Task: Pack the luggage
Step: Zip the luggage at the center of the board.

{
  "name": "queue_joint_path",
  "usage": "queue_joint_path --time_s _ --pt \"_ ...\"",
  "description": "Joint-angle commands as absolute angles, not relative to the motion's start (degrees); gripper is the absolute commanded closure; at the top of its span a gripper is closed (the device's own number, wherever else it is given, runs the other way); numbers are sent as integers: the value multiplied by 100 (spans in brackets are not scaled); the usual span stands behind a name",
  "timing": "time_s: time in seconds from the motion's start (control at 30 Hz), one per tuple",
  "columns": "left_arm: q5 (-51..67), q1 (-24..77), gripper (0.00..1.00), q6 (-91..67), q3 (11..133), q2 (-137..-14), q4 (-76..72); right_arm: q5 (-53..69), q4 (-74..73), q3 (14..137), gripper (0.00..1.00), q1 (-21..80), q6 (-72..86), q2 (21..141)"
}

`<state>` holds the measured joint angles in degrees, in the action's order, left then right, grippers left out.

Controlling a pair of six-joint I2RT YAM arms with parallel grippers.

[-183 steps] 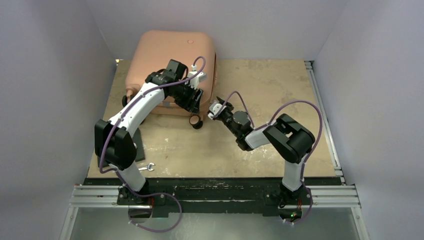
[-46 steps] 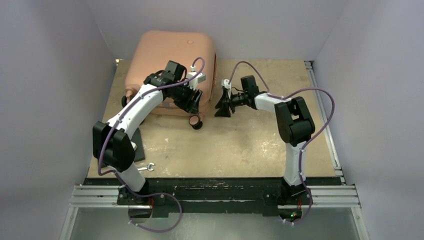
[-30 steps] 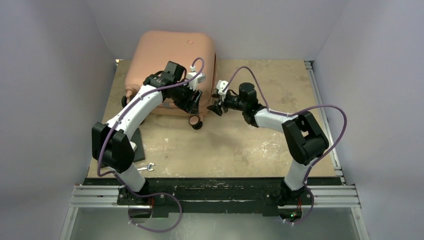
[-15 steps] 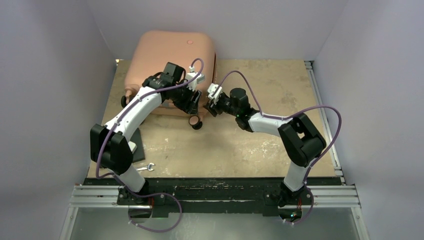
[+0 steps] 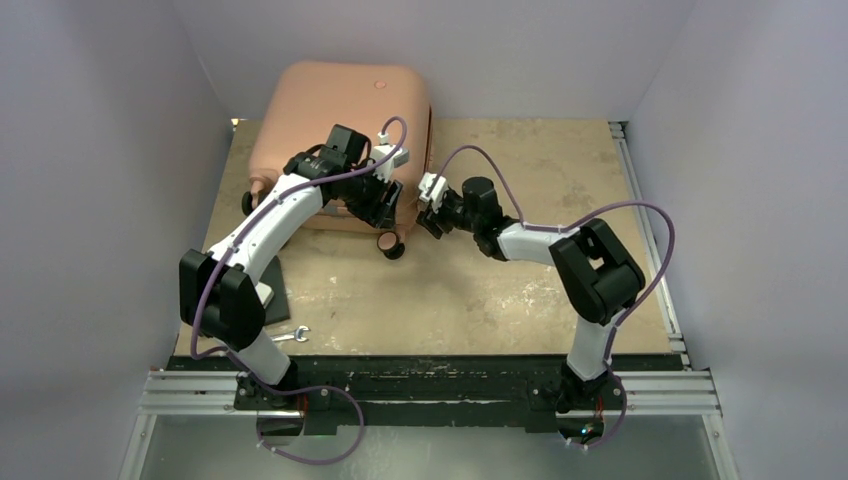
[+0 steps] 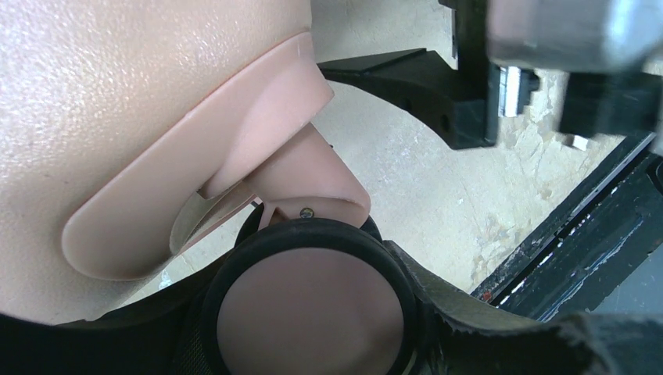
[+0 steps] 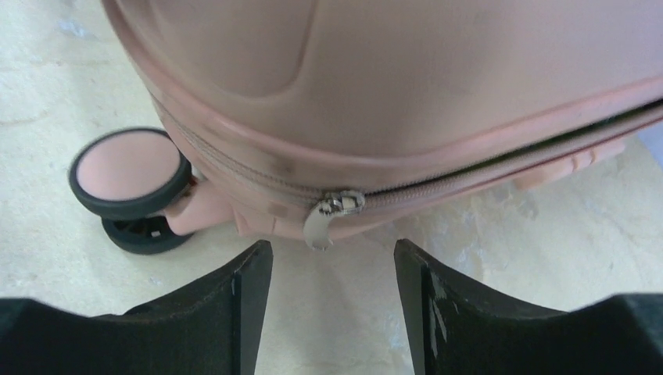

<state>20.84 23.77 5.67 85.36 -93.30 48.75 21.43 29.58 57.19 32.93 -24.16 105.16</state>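
Observation:
The salmon-pink luggage (image 5: 330,110) lies partly unzipped at the back left of the table. My left gripper (image 5: 385,215) is at its near right corner, shut on the pink-and-black wheel (image 6: 310,312), which fills the space between the fingers. That wheel (image 5: 392,243) also shows from above. My right gripper (image 5: 430,224) faces the same corner from the right and stands open. In the right wrist view the luggage (image 7: 438,70) fills the top, and a silver zipper pull (image 7: 322,221) hangs just ahead of the right gripper (image 7: 332,248), touching neither finger. The wheel (image 7: 129,173) sits to its left.
A flat black pad (image 5: 277,288) lies by the left arm's base, and a small metal piece (image 5: 294,334) lies near the front edge. Grey walls close in on three sides. A metal rail (image 5: 645,215) runs along the table's right edge.
The right arm has turned its gripper and lowered it a little at the luggage's near right corner, level with the zip. The left arm has stayed put.

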Motion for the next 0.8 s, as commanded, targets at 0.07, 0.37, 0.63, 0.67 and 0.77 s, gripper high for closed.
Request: queue_joint_path --time_s 0.07,0.37,0.63,0.67,0.77 --pt "2635 2382 100 541 8857 -8832 4672 1521 3254 5966 40 3324 -2069 10657" --pt "2642 2382 100 537 8864 -8920 4657 1537 3575 5876 44 3358 -1897 10542" --pt "2654 2382 100 528 8881 -8973 4654 1636 3475 6015 62 3432 -1876 10623" --pt "2654 2382 100 527 8888 -8974 4658 1661 3449 6038 67 3440 -1885 10640" --pt "2649 2382 100 527 8874 -8974 4652 1691 3356 6125 83 3445 -1896 10685"
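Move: Just off the right fingertips sits the zipper pull, about 2 cm ahead, 2 cm to the left and 1 cm lower. The luggage wheel by the left gripper is about 7 cm to the right hand's left, 4 cm back and 3 cm lower; the luggage's middle is some 15 cm ahead and 17 cm left, about 3 cm higher. From the left hand the zipper pull lies roughly 7 cm right, 2 cm ahead and 5 cm below. Dipping about 2 cm while easing some 1 cm forward and slightly right, the right hand then lifts back about 1 cm and drifts left towards the zipper pull, the wrist turning some 5 degrees clockwise. Only then do its fingers narrow, from well open to about a quarter, bringing the tips to either side of the pull's tab. The left hand stays still, its fingers still around the luggage wheel. ##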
